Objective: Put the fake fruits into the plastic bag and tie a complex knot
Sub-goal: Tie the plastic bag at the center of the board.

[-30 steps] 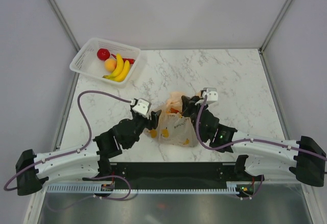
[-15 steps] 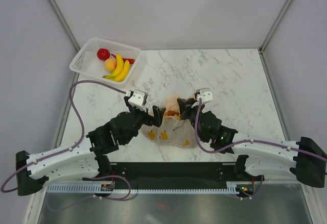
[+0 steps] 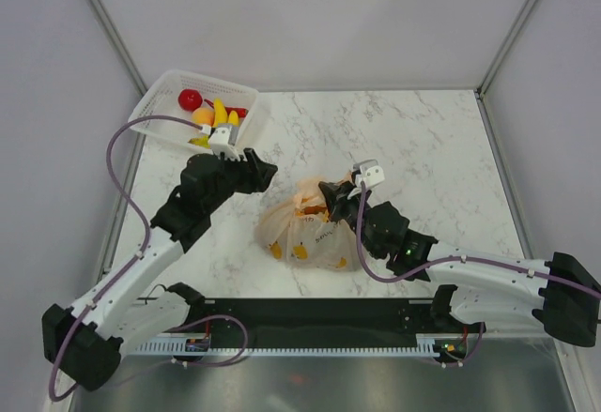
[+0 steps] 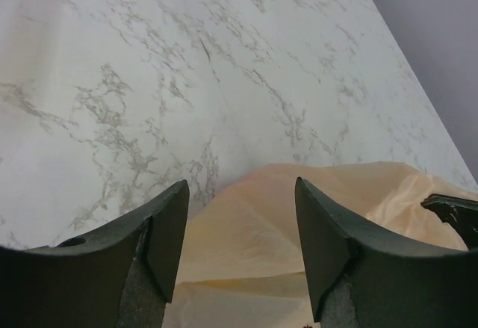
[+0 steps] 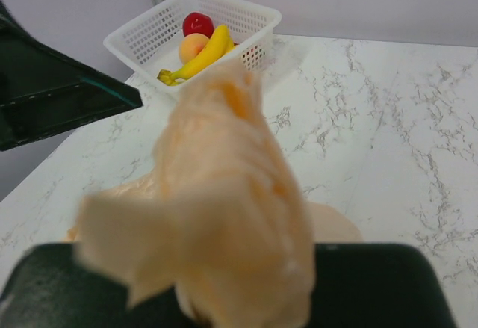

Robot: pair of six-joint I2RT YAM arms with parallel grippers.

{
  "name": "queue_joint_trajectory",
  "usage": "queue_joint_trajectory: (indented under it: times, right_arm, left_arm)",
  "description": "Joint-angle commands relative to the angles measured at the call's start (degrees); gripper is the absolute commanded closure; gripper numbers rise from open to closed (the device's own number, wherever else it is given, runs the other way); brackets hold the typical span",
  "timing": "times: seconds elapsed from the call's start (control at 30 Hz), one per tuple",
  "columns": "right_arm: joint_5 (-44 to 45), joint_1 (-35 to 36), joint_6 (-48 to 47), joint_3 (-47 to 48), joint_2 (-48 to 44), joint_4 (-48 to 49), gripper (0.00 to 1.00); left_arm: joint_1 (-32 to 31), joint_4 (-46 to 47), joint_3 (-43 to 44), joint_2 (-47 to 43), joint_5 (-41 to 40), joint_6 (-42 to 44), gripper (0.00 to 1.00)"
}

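The peach plastic bag [image 3: 305,234] lies on the marble table [image 3: 413,140], its top bunched up. My right gripper [image 3: 328,193] is shut on that bunched top [image 5: 224,216]; the fingers themselves are visible from above. The knot is out of view. My left gripper [image 3: 266,168] hangs open and empty, up and to the left of the bag and apart from it. In the left wrist view the bag [image 4: 299,223] lies below the spread fingers [image 4: 168,231]. Fake fruits sit in the basket: a red apple [image 3: 191,99], a peach [image 3: 203,115] and bananas [image 3: 222,114].
The white lattice basket [image 3: 155,112] stands at the back left corner, close behind the left wrist. It also shows in the right wrist view as the basket [image 5: 250,18]. Grey walls close off the table on three sides.
The left gripper let go of the bag and swung up and left, toward the basket. The right gripper kept its hold and shifted slightly left, and the bag slumped.
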Motion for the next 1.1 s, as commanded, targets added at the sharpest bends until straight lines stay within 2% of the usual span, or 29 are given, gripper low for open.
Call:
queue_joint_trajectory:
  times: [0.0, 0.03, 0.07, 0.1, 0.13, 0.17, 0.23, 0.27, 0.5, 0.73, 0.97, 1.07]
  right_arm:
    - [-3.1, -0.7, -0.7, 2.5, -0.1, 1.0, 1.00]
    - [-3.1, -0.8, -0.7, 2.7, -0.2, 0.8, 1.00]
    - [-3.2, -1.0, -0.6, 2.6, -0.4, 0.2, 1.00]
    - [-4.3, -1.4, -0.4, 2.6, -0.6, 0.1, 1.00]
    - [-4.9, -1.7, -0.3, 2.9, -0.7, -0.4, 1.00]
    - [-5.3, -1.9, -0.1, 3.2, -0.8, -0.9, 1.00]
    - [-6.6, -2.4, -0.1, 4.1, -0.8, -1.6, 1.00]
    - [-6.8, -2.5, -0.3, 4.6, -0.7, -2.6, 1.00]
    - [-9.5, -4.5, 0.5, 6.2, -0.8, -5.2, 1.00]
    - [-11.9, -5.4, 0.8, 5.8, -1.2, -5.4, 1.00]
    - [-14.8, -5.8, 0.5, 5.6, -2.3, -5.3, 1.00]
    - [-15.2, -5.9, 0.6, 5.4, -2.8, -5.6, 1.00]
  left_arm:
    - [7.5, 5.9, 1.7, 9.0, 26.5, -4.5, 0.36]
    - [8.9, 9.5, 1.2, 11.8, 37.1, -5.1, 0.42]
    - [10.2, 15.7, 1.0, 14.2, 41.5, -6.9, 0.50]
    - [11.5, 18.8, 0.4, 18.6, 48.6, -7.8, 0.52]
    - [11.7, 22.9, -0.5, 20.5, 51.9, -8.6, 0.56]
    - [12.0, 29.9, -1.0, 22.2, 54.5, -10.6, 0.70]
    - [12.1, 38.0, -2.6, 26.2, 61.4, -12.6, 0.81]
    - [12.1, 45.8, -3.2, 27.6, 63.3, -15.0, 0.96]
    - [12.0, 75.2, -5.7, 36.1, 79.3, -25.3, 0.98]
    - [9.1, 79.8, -2.8, 43.0, 84.8, -26.8, 0.98]
    - [7.8, 80.4, 3.5, 50.4, 84.2, -28.8, 0.98]
    - [7.8, 84.6, 5.0, 51.9, 83.8, -31.6, 0.98]
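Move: The plastic bag's twisted neck is already pinched in the right fingers. From the left hand it lies about 14 cm to the right, some 4 cm back and at about the same height. A loose fold of film stands between them, roughly 9 cm to the left hand's right, 4 cm back and 3 cm lower. The fruit-filled bag body hangs about 12 cm back, 10 cm right and 15 cm below the left hand. Towards the bag's loose fold and held neck the left hand swings some 12 cm right, first sinking and reaching slightly forward, then drawing back with a small rise and dip, to finish about 5 cm lower and 4 cm back. Its fingers shut early and the wrist turns some 70 degrees clockwise, the closed tips coming in against the film close to the right gripper. The right fingers keep pinching the neck, nearly in place. ##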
